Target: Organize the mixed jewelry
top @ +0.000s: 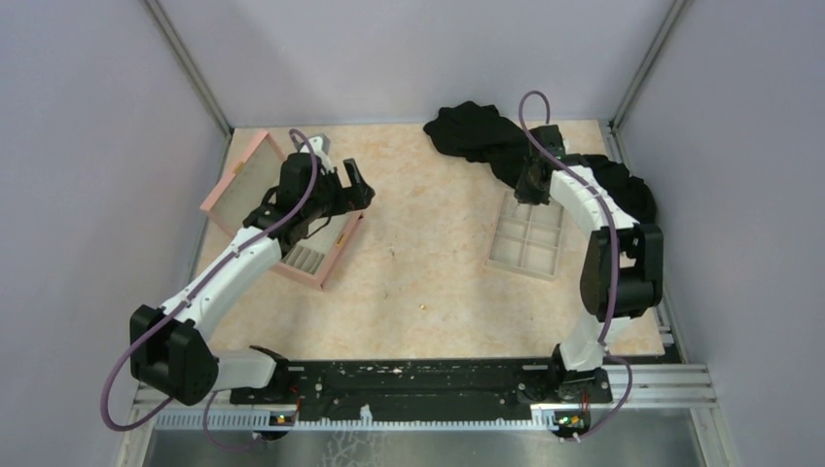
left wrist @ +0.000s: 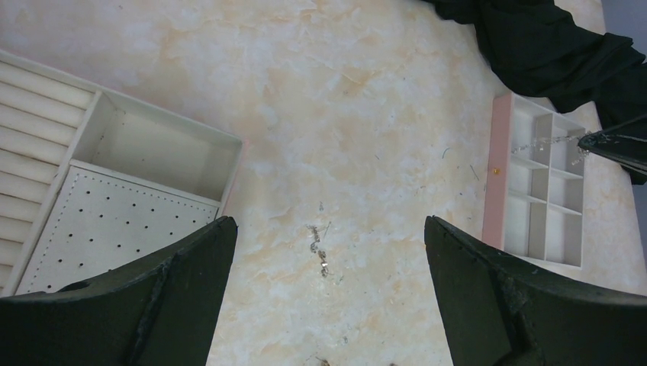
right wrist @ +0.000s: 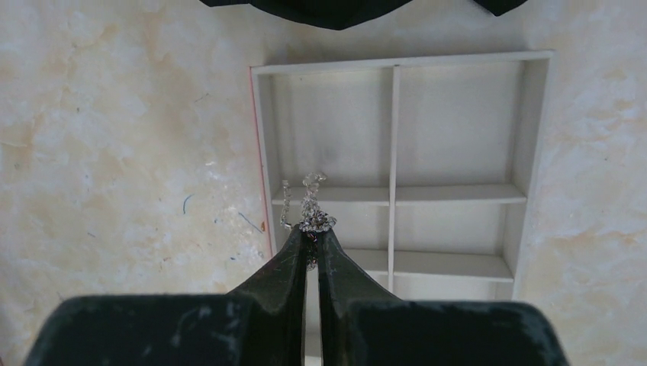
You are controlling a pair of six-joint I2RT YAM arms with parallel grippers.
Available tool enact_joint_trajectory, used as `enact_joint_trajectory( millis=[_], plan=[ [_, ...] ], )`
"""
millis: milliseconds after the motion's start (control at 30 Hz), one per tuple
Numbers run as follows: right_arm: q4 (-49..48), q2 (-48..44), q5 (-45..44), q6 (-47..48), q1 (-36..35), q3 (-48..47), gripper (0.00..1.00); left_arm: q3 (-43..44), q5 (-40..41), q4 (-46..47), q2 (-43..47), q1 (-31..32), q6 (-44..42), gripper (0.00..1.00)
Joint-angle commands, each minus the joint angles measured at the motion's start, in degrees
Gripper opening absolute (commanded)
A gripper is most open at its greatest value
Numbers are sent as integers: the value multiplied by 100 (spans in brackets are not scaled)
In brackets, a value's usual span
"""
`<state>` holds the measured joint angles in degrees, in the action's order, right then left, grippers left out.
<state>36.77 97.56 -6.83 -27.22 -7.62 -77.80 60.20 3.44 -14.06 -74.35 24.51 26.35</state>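
Observation:
My right gripper (right wrist: 313, 232) is shut on a silvery chain with a sparkly cluster (right wrist: 311, 207), holding it above the left compartments of the beige compartment tray (right wrist: 394, 122). From the left wrist view the same chain (left wrist: 543, 142) dangles from the right fingertips (left wrist: 610, 143) over that tray (left wrist: 500, 164). My left gripper (left wrist: 328, 221) hangs open over bare table, and a small silvery chain tangle (left wrist: 319, 248) lies on the table between its fingers. From above, the left gripper (top: 354, 187) is beside the pink box (top: 255, 156). A tiny gold piece (top: 424, 306) lies mid-table.
The open pink box has a ribbed ring section (left wrist: 34, 114), an empty well (left wrist: 156, 145) and a perforated panel (left wrist: 114, 225). A black cloth (top: 477, 131) is heaped at the back right, behind the tray (top: 526, 251). Grey walls enclose the table.

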Motion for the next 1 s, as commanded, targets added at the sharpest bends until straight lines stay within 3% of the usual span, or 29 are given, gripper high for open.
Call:
enact_joint_trajectory(
  millis=[0, 633, 667, 800, 833, 967],
  plan=[
    [-292, 209, 22, -78, 50, -397, 0, 10, 50, 66, 104, 40, 15, 99],
    [-307, 1064, -130, 48, 120, -781, 0, 68, 78, 46, 21, 69, -24, 99],
    [-311, 1075, -166, 48, 120, -781, 2, 78, 73, 42, 11, 69, -32, 99],
    [-223, 1052, -168, 104, 119, -890, 42, 151, 49, -33, -31, 66, -50, 99],
    [-190, 1027, -200, 140, 120, -932, 47, 184, 51, -61, -46, 73, -51, 99],
    [-118, 653, -275, 231, 118, -994, 48, 307, 76, -172, -70, 87, -100, 99]
  ],
)
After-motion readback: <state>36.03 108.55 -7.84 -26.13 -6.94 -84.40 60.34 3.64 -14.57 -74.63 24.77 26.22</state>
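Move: The right hand, shut on a dangling bundle of silver chains, is some 9 cm above the white tray's floor; the tray's far-left compartment has its middle about 4 cm ahead, level sideways. The far-right compartment is roughly 7 cm to the right of that one, the middle-left about 6 cm nearer the base, and the black cloth's near edge some 6 cm beyond it. From the left hand, the far-left compartment lies about 29 cm right, 3 cm ahead and 18 cm below. Still gripping the silver chains, the right hand eases forward and down together, about 3 cm out and 2–3 cm down, from near the divider in over the tray's far-left compartment, then sinks almost straight down for another 1–2 cm. Low over that compartment it stops advancing and the fingers part to about half open, letting go of the chains, with a slight rise of half a centimetre at the end. ##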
